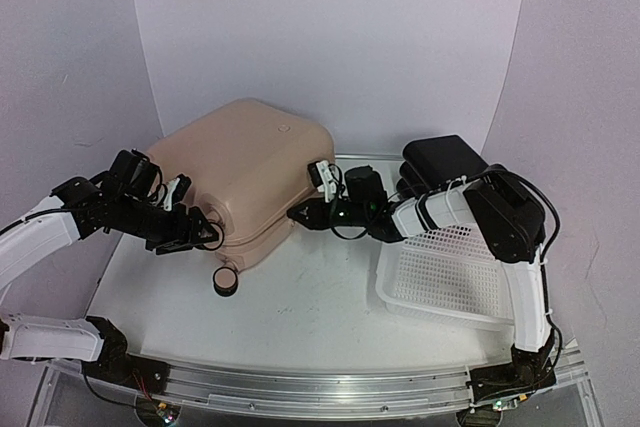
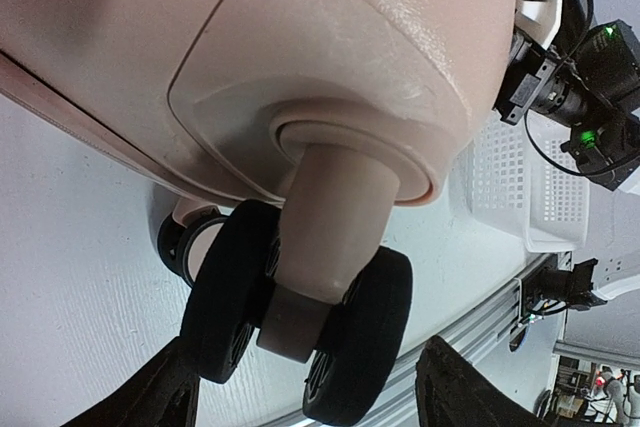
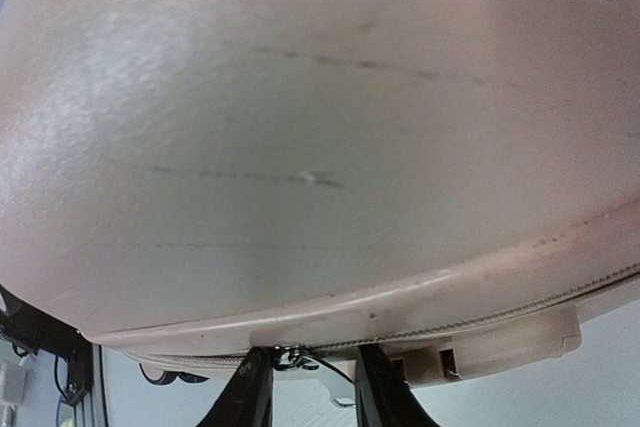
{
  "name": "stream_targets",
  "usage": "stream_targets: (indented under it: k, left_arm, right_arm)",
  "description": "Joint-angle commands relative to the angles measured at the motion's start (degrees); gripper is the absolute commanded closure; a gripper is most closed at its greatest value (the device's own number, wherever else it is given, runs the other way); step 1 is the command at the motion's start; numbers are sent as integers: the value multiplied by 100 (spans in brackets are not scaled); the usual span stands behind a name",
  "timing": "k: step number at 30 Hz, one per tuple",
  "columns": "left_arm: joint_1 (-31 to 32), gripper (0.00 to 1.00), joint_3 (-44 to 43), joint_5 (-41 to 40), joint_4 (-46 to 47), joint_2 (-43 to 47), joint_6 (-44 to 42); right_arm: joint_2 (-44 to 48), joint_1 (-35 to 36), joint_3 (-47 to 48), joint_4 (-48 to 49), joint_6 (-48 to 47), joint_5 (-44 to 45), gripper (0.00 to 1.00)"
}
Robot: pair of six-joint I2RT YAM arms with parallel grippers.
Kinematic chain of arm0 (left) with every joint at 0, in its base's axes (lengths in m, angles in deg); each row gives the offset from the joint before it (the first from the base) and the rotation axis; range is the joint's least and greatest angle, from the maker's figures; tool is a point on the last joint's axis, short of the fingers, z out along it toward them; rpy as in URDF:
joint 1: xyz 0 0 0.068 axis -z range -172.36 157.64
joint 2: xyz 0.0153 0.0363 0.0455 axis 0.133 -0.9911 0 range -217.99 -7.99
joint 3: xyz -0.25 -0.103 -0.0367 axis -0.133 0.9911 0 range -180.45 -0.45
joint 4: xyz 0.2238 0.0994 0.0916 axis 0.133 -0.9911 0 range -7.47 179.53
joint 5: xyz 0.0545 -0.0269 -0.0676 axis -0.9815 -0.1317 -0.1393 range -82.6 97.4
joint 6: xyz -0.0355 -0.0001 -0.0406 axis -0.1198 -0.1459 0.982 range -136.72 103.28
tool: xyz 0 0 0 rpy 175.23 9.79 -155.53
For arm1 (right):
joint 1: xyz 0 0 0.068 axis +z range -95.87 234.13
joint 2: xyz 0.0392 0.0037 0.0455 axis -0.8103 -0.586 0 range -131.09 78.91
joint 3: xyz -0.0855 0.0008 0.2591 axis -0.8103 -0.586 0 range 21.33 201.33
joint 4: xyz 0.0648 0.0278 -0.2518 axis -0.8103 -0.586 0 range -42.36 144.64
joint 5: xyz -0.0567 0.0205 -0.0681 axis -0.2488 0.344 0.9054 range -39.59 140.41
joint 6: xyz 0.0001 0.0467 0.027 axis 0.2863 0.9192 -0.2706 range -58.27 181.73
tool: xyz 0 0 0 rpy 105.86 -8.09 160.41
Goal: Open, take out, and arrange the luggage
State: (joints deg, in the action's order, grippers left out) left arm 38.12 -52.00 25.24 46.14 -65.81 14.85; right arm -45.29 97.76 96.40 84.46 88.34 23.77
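Note:
The luggage (image 1: 250,162) is a pale pink hard-shell suitcase lying flat at the table's middle left. My left gripper (image 1: 195,232) sits at its near left corner and is open, its jaws straddling a black double wheel (image 2: 350,327) without pressing on it. In the left wrist view the left gripper (image 2: 305,377) shows only its dark fingertips (image 2: 455,392) below the wheel. My right gripper (image 1: 300,215) is at the suitcase's right side. In the right wrist view the right gripper (image 3: 312,372) stands narrowly open under the zipper seam. The metal zipper pull (image 3: 288,356) lies between the jaws, against the left one.
A white perforated basket (image 1: 450,267) lies at the right, under my right arm. A black box (image 1: 445,159) stands behind it. Another suitcase wheel (image 1: 226,280) rests on the table near the front. The metal rail (image 1: 300,387) runs along the table's near edge.

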Motion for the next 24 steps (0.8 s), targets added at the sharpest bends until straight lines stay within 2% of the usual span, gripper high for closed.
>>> stream_targets:
  k: [1,6,11,18,24]
  left_arm:
    - [37,25,-206,74,312,21,42]
    - [37,25,-211,83,319,-19,57]
    - [37,25,-199,72,314,-4,60]
    - [37,25,-145,52,315,55,64]
    - [37,25,-120,7,312,64,50]
  right_arm:
    - [-165,156,222,-1,22,134,77]
    - [6,259,164,-160,-131,472,88]
    - [202,467,235,-736,-576,1142,100]
    - [725,914,215,-1806,-1260,2605,100]
    - [839,1308,980,-3833,-1613,4181,100]
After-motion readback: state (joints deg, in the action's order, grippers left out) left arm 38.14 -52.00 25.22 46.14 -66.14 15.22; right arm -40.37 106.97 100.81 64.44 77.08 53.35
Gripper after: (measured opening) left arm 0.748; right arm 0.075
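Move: The right hand stands at the suitcase's seam, with the zipper pull just off its fingertips: about 2 cm left, 1 cm back and level in height. The lock sits some 5 cm ahead of this hand and 1 cm right, about level, and the low wheel roughly 13 cm back, 13 cm left and 7 cm below. From the left hand the zipper pull lies about 5 cm ahead, 16 cm right and 7 cm lower. Right fingers pinch the zipper pull at the seam, closing from about a third open to nearly shut as the hand eases half a centimetre left onto it. Keeping that grip, the hand draws back roughly 1 cm while the wrist turns some 25 degrees, clockwise and rolling, so the fingers swing forward and tip down. The left hand stays put, fingers open around the suitcase's upper wheel. ##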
